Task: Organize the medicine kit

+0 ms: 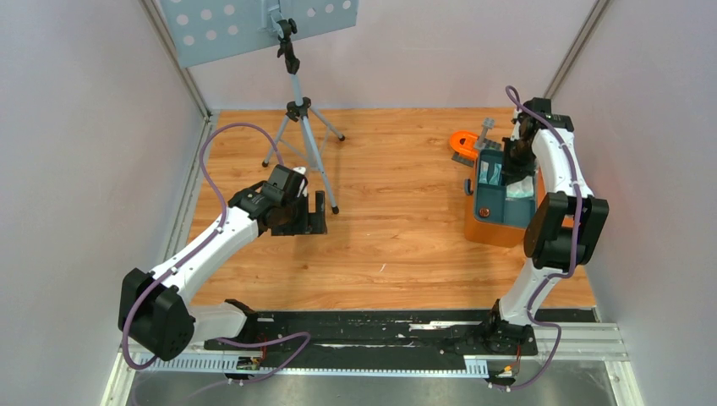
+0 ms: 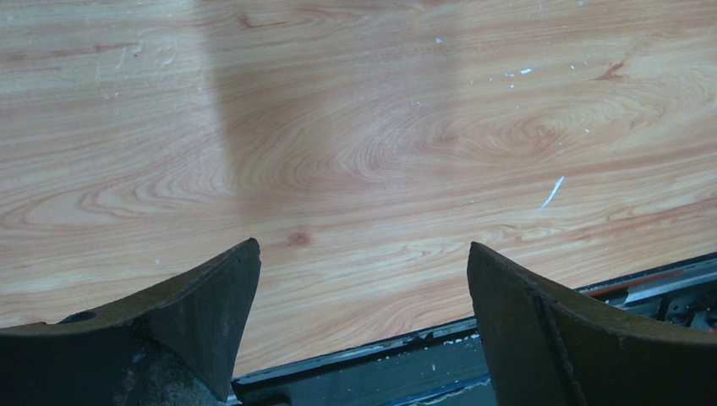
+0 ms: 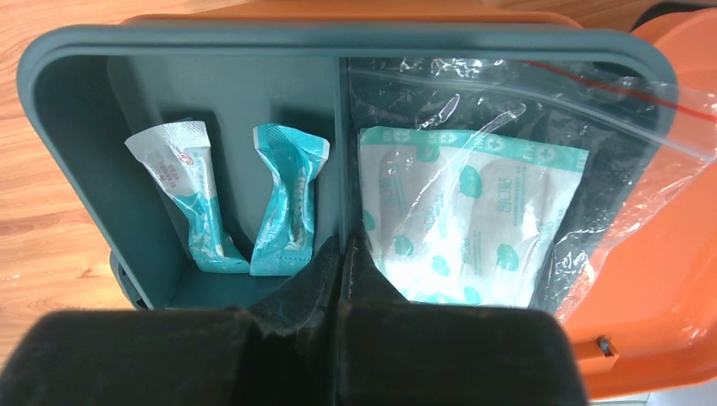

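The orange medicine kit (image 1: 500,232) stands at the right of the wooden table, and a dark teal divided tray (image 1: 489,208) rests in its top. In the right wrist view the kit (image 3: 668,296) shows orange around the tray's rim (image 3: 254,38). Two teal packets (image 3: 190,207) (image 3: 289,203) lie in the tray's left compartment. A clear zip bag of white and teal pads (image 3: 473,211) fills the right one. My right gripper (image 3: 342,249) (image 1: 517,159) is shut, its tips at the tray's divider. My left gripper (image 2: 363,247) (image 1: 322,211) hangs open over bare wood, far to the left.
A small orange curved piece with a grey part (image 1: 464,142) lies just behind the kit. A tripod (image 1: 301,114) holding a perforated grey panel (image 1: 245,25) stands at the back left, one leg close to my left gripper. White walls close in both sides.
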`<action>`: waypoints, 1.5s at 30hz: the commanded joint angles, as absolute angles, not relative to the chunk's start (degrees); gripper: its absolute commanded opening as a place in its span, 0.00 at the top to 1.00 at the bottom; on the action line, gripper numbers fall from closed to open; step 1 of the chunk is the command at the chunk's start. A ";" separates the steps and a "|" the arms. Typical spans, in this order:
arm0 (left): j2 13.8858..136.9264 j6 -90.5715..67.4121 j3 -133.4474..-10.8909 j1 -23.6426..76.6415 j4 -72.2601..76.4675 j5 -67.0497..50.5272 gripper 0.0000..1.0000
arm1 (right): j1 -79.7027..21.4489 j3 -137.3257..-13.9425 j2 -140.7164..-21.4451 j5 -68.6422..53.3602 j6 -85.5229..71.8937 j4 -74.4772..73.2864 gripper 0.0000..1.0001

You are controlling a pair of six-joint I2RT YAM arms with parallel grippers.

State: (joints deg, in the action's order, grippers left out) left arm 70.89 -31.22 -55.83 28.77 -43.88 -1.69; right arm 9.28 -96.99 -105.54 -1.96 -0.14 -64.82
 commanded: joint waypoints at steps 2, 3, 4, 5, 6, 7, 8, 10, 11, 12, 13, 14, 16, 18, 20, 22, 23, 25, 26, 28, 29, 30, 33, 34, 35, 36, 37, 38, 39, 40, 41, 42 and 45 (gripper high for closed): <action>70.49 -31.42 -57.67 28.48 -43.19 -2.02 0.00 | 8.53 -100.96 -104.79 -2.03 -1.86 -68.28 1.00; 70.36 -31.45 -57.66 28.48 -43.22 -1.93 0.00 | 8.53 -100.98 -104.60 -2.17 -2.03 -68.44 1.00; 70.33 -31.46 -57.66 28.48 -43.37 -1.87 0.00 | 8.53 -100.99 -104.37 -2.19 -2.12 -68.54 1.00; 70.32 -31.46 -57.66 28.48 -43.39 -1.86 0.00 | 8.53 -101.13 -104.22 -2.08 -2.25 -68.87 1.00; 70.32 -31.42 -57.59 28.48 -43.41 -1.91 0.00 | 8.53 -101.11 -104.05 -2.03 -2.28 -69.08 1.00; 70.31 -31.45 -57.58 28.48 -43.41 -1.97 0.00 | 8.48 -101.01 -103.91 -2.17 -2.16 -69.16 1.00; 70.31 -31.46 -57.57 28.48 -43.42 -1.94 0.00 | 8.52 -100.85 -103.93 -2.19 -2.05 -69.16 1.00; 70.27 -31.51 -57.52 28.48 -43.43 -2.04 0.00 | 8.53 -100.32 -104.23 -2.51 -1.92 -69.09 1.00; 70.19 -31.57 -57.50 28.48 -43.42 -2.08 0.00 | 8.53 -100.02 -104.55 -2.34 -1.99 -69.16 1.00; 70.16 -31.62 -57.46 28.48 -43.42 -2.06 0.00 | 8.53 -99.57 -104.92 -2.29 -1.97 -69.07 1.00; 70.03 -31.59 -57.47 28.48 -43.46 -2.00 0.00 | 8.48 -99.15 -105.27 -2.32 -1.96 -69.04 1.00; 69.83 -31.61 -57.43 28.48 -43.56 -1.93 0.00 | 8.44 -98.80 -105.70 -1.85 -2.12 -69.03 1.00; 69.60 -31.67 -57.28 28.47 -43.59 -1.76 0.00 | 8.34 -98.14 -106.45 -1.25 -2.25 -68.95 1.00; 69.44 -31.66 -57.22 28.48 -43.71 -1.60 0.00 | 8.26 -97.96 -107.26 -0.91 -2.35 -68.79 1.00; 69.37 -31.76 -57.22 28.48 -43.75 -1.58 0.00 | 8.20 -97.73 -108.11 -1.09 -2.37 -68.47 1.00; 69.40 -31.86 -57.26 28.48 -43.77 -1.58 0.00 | 8.17 -97.57 -109.22 -0.97 -2.37 -68.12 1.00; 69.42 -31.88 -57.29 28.48 -43.77 -1.58 0.00 | 8.17 -97.43 -109.84 -0.86 -2.37 -68.02 1.00; 69.35 -31.88 -57.38 28.48 -43.91 -1.47 0.00 | 8.07 -97.35 -110.88 -0.34 -2.62 -67.86 1.00; 69.30 -31.83 -57.43 28.48 -44.02 -1.48 0.00 | 8.08 -97.30 -111.30 -0.28 -2.68 -67.81 1.00; 69.14 -31.90 -57.47 28.48 -44.20 -1.27 0.00 | 8.00 -96.80 -111.65 -0.07 -2.77 -67.70 1.00; 69.11 -31.90 -57.43 28.43 -44.21 -1.18 0.00 | 8.00 -96.49 -111.65 -0.04 -2.80 -67.54 1.00; 69.02 -31.95 -57.37 28.45 -44.21 -1.16 0.00 | 7.93 -96.16 -111.55 -0.05 -2.89 -67.35 1.00; 69.00 -32.02 -57.23 28.48 -44.21 -1.26 0.00 | 7.43 -94.86 -110.72 -1.62 -2.98 -66.75 1.00; 69.06 -32.09 -57.22 28.48 -44.17 -1.34 0.00 | 6.88 -94.44 -110.38 -2.41 -2.92 -66.59 1.00; 69.07 -32.13 -57.15 28.48 -44.09 -1.39 0.00 | 6.10 -93.83 -109.91 -3.48 -2.83 -66.35 1.00; 69.01 -32.19 -57.14 28.48 -44.02 -1.40 0.01 | 5.17 -93.24 -109.42 -4.32 -2.69 -66.04 1.00; 68.96 -32.28 -57.07 28.48 -43.96 -1.47 0.01 | 3.93 -92.57 -109.05 -4.85 -2.60 -65.90 1.00; 68.99 -32.31 -57.05 28.48 -43.95 -1.48 0.01 | 2.73 -91.76 -108.59 -5.20 -2.48 -65.72 1.00; 68.95 -32.27 -57.02 28.48 -43.93 -1.49 0.01 | 1.53 -91.03 -108.22 -5.28 -2.61 -65.66 1.00; 68.93 -32.22 -57.03 28.48 -43.89 -1.49 0.01 | 0.47 -90.33 -107.87 -5.54 -2.63 -65.66 1.00; 68.80 -32.18 -57.04 28.48 -43.91 -1.43 0.01 | -1.27 -89.18 -107.43 -5.87 -2.61 -65.53 1.00; 68.72 -32.17 -57.04 28.48 -43.94 -1.41 0.01 | -2.87 -88.41 -107.02 -5.96 -2.68 -65.44 1.00; 68.32 -32.03 -56.98 28.48 -43.99 -1.24 0.01 | -7.21 -86.45 -105.21 -6.19 -2.85 -64.68 1.00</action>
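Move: Close under the right hand's shut fingers lies the tray on the orange box, its middle some 2 cm back, 1 cm left and 2 cm down. In it the two teal sachets lie about 3 cm ahead and 4 cm left, the bagged gauze 1 cm ahead and 3 cm right, the small brown piece 8 cm back and 7 cm left. From the left hand the tray is roughly 50 cm right and 9 cm ahead, about level. Pressing down at the tray's middle divider with its closed fingertips, the right hand first eases up half a centimetre, then sinks about 2.5 cm while tipping some 5 degrees. After a brief hold at that depth it sweeps left about 6 cm, speeding up and turning slightly counter-clockwise, pushing tray and box along. ##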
